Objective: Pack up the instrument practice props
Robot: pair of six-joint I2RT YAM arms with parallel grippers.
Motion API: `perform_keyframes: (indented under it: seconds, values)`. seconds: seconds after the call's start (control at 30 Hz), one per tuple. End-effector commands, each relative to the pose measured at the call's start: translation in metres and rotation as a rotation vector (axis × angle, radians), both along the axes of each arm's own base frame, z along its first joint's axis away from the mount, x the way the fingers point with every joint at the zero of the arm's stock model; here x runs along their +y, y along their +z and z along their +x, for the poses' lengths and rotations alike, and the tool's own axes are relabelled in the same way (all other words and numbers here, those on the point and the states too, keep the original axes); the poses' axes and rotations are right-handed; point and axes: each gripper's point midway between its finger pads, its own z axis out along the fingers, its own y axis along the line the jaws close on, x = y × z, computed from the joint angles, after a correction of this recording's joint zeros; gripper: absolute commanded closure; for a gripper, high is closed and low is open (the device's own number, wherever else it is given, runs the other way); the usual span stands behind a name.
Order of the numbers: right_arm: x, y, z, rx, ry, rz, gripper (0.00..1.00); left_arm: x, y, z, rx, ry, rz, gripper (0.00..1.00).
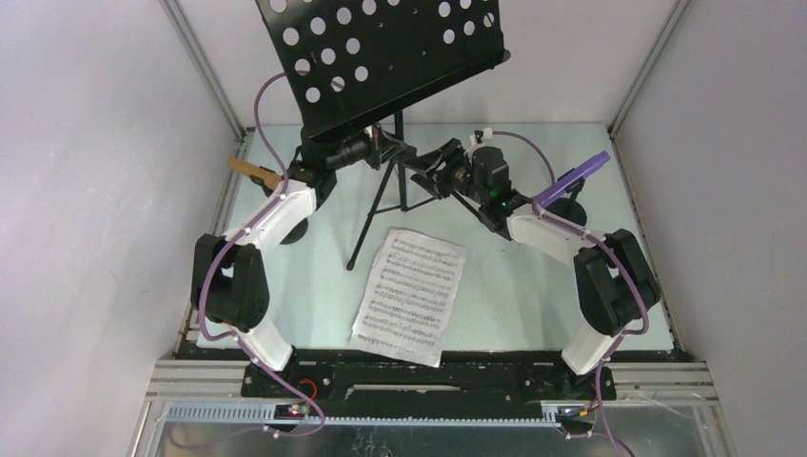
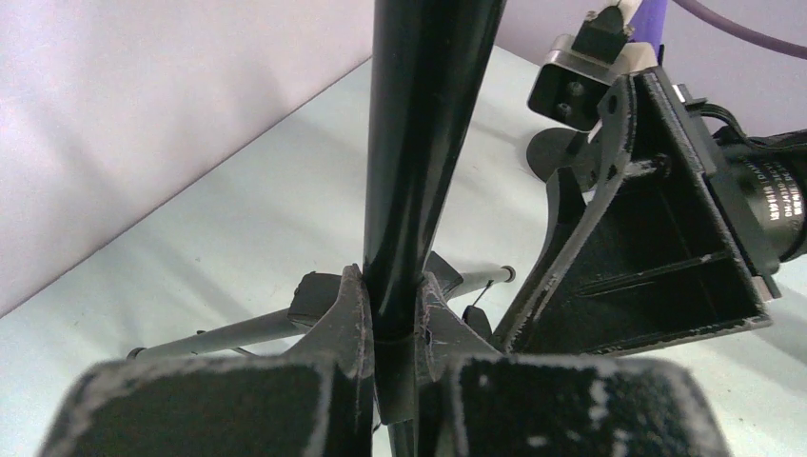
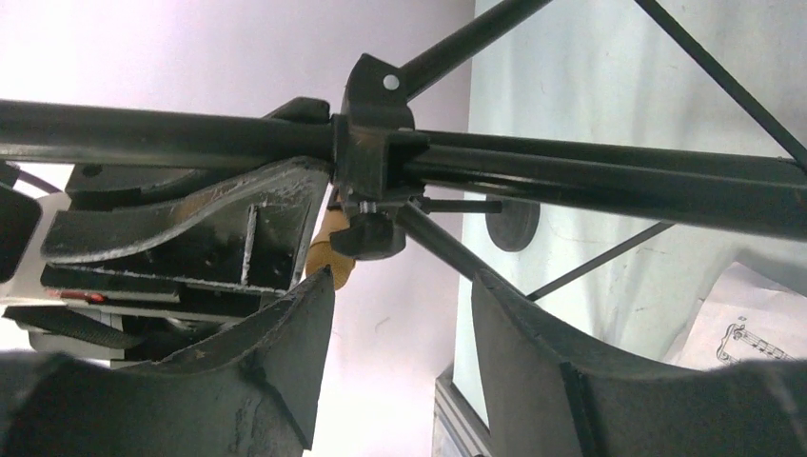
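Observation:
The black perforated music rack (image 1: 381,57) stands tilted at the back on its tripod legs (image 1: 376,205). My left gripper (image 2: 392,305) is shut on the stand's black pole (image 2: 423,143), just above the leg joint. My right gripper (image 3: 400,286) is open just below the pole's clamp knob (image 3: 369,233), with nothing between its fingers. A white sheet-music page (image 1: 411,293) lies flat in front of the stand. The tan tube sits at the left and the purple one (image 1: 571,181) at the right on a round black holder (image 1: 574,205).
White walls with metal frame rails close in the table on three sides. Both arm bases (image 1: 419,371) stand along the near edge. In the left wrist view the right gripper's body (image 2: 657,238) is close beside the pole.

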Motion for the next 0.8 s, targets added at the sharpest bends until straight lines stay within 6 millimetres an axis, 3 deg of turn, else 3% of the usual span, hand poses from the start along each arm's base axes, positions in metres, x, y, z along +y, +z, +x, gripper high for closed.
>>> perform_keyframes:
  seconds: [0.0, 0.47, 0.77]
  values:
    - [0.001, 0.031, 0.013, -0.057, -0.008, 0.066, 0.38, -0.003, 0.015, 0.004, 0.012, 0.007, -0.028, 0.92]
    - [0.001, 0.031, 0.026, -0.067, -0.006, 0.074, 0.45, -0.003, 0.015, 0.004, 0.012, 0.006, -0.028, 0.92]
    - [0.008, 0.025, 0.029, -0.052, 0.021, 0.074, 0.63, -0.003, 0.014, 0.004, 0.012, 0.007, -0.026, 0.92]
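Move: The black knob on the stand's collar lies about 3 cm ahead of the right fingers, 1 cm to their left and 1 cm above them. The collar itself is some 6 cm ahead, 1 cm left and 1 cm up. The left gripper's jaws, shut on the stand pole, are roughly 6 cm ahead, 2 cm left and 4 cm up. From the left hand the knob is about 3 cm back, 1 cm right and 3 cm below. The collar knob is what the right hand goes for: it eases forward about 2.5 cm, rising near the end by some 1 cm, until its fingertips straddle the knob. Its fingers narrow from well open to under half open, without a clear squeeze yet. The left hand stays in place and keeps its grip on the pole above the collar. ##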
